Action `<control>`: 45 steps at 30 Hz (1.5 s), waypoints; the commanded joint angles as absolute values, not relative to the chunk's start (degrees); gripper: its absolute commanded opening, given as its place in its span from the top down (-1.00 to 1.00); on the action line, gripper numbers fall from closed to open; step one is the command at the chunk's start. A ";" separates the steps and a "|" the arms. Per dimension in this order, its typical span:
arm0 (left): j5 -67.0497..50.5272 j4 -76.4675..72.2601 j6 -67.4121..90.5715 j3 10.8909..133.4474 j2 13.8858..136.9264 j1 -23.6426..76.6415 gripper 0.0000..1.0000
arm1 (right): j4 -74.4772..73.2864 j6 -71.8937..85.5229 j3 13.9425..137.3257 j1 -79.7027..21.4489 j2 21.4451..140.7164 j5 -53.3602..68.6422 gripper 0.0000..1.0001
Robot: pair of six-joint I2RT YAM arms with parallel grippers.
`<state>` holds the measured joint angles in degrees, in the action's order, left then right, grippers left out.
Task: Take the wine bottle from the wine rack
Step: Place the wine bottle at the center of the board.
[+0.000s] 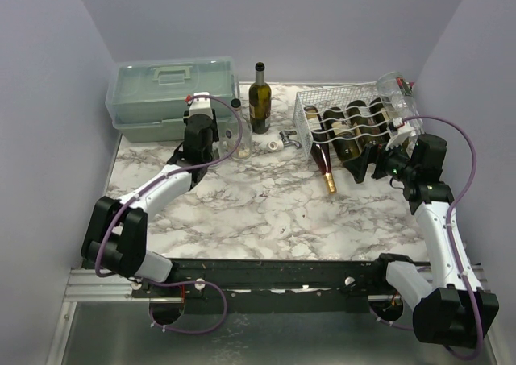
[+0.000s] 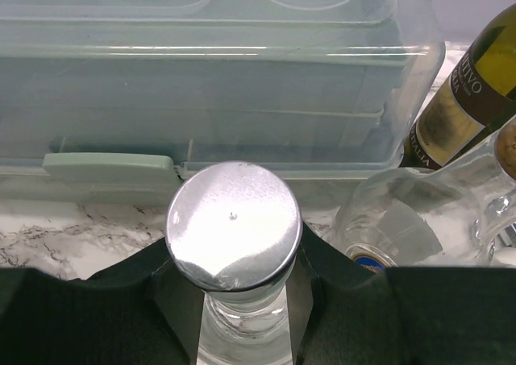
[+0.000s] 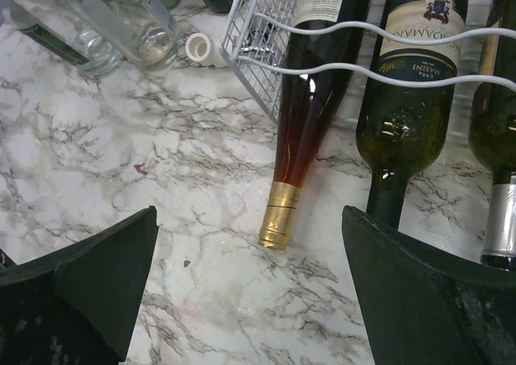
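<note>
The white wire wine rack [image 1: 303, 114] stands at the back right with several bottles lying in its wavy cradles. An amber wine bottle [image 1: 323, 162] with a gold capsule [image 3: 280, 217] pokes out of its front left corner, neck resting on the marble. My right gripper [image 1: 369, 169] hovers wide open just in front of the rack [image 3: 251, 28], its jaws well above and to the right of that neck's tip, not touching it. Dark green bottles [image 3: 411, 99] lie to its right. My left gripper [image 2: 238, 300] is shut on the neck of a clear silver-capped bottle [image 2: 234, 224] near the toolbox.
A pale green toolbox [image 1: 169, 95] fills the back left. A dark wine bottle [image 1: 259, 99] stands beside it, with a clear bottle [image 1: 239, 135] and small white bits [image 1: 278, 144] nearby. Another clear bottle [image 1: 397, 91] lies on the rack's far right top.
</note>
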<state>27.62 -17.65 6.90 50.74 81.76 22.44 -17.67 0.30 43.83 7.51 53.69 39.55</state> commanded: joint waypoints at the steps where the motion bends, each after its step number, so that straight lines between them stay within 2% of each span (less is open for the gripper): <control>1: 27.86 -27.95 5.64 55.15 81.41 21.63 1.00 | -18.11 -1.14 43.37 7.64 54.08 40.53 -0.99; 20: 27.28 -28.30 5.72 58.02 85.49 20.26 1.00 | -18.20 -1.39 43.38 7.58 54.29 40.43 -0.99; 25: 28.28 -28.30 6.05 57.33 85.58 20.21 0.42 | -18.28 -1.49 43.35 7.65 54.32 40.43 -0.99; 29: 28.34 -28.30 6.48 56.37 85.14 20.21 0.06 | -18.26 -1.41 43.43 7.60 54.43 40.47 -0.99; 34: 27.91 -28.30 6.85 55.04 84.20 20.21 -0.09 | -18.28 -1.51 43.37 7.62 54.63 40.43 -0.99; 45: 26.14 -27.78 8.06 51.24 74.53 20.21 -0.70 | -18.43 -1.67 43.53 7.65 54.91 40.87 -0.99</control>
<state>27.62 -26.11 7.03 53.23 79.70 20.58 -17.72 -0.62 43.83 7.51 54.54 39.57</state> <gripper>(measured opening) 0.794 0.994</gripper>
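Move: The left gripper holds the clear, silver-capped wine bottle upright by its neck, so the bottle's middle hangs some 9 cm straight below. The toolbox's middle is about 16 cm ahead, 11 left and 13 below. The corked clear bottle stands roughly 3 cm ahead and 9 right, the green bottle some 10 ahead and 15 right, both about 9 below. From the right hand the held bottle lies about 42 cm left, 12 ahead and 9 below. Ease the left gripper about 2 cm forward towards the toolbox and 1 cm down, bringing the held bottle in beside the corked one. Hold briefly, then spread the fingers wide to let go of the neck while lifting some 8 cm clear above the cap, tipping the fingertips up about 10 degrees and drawing slightly back at the end. ##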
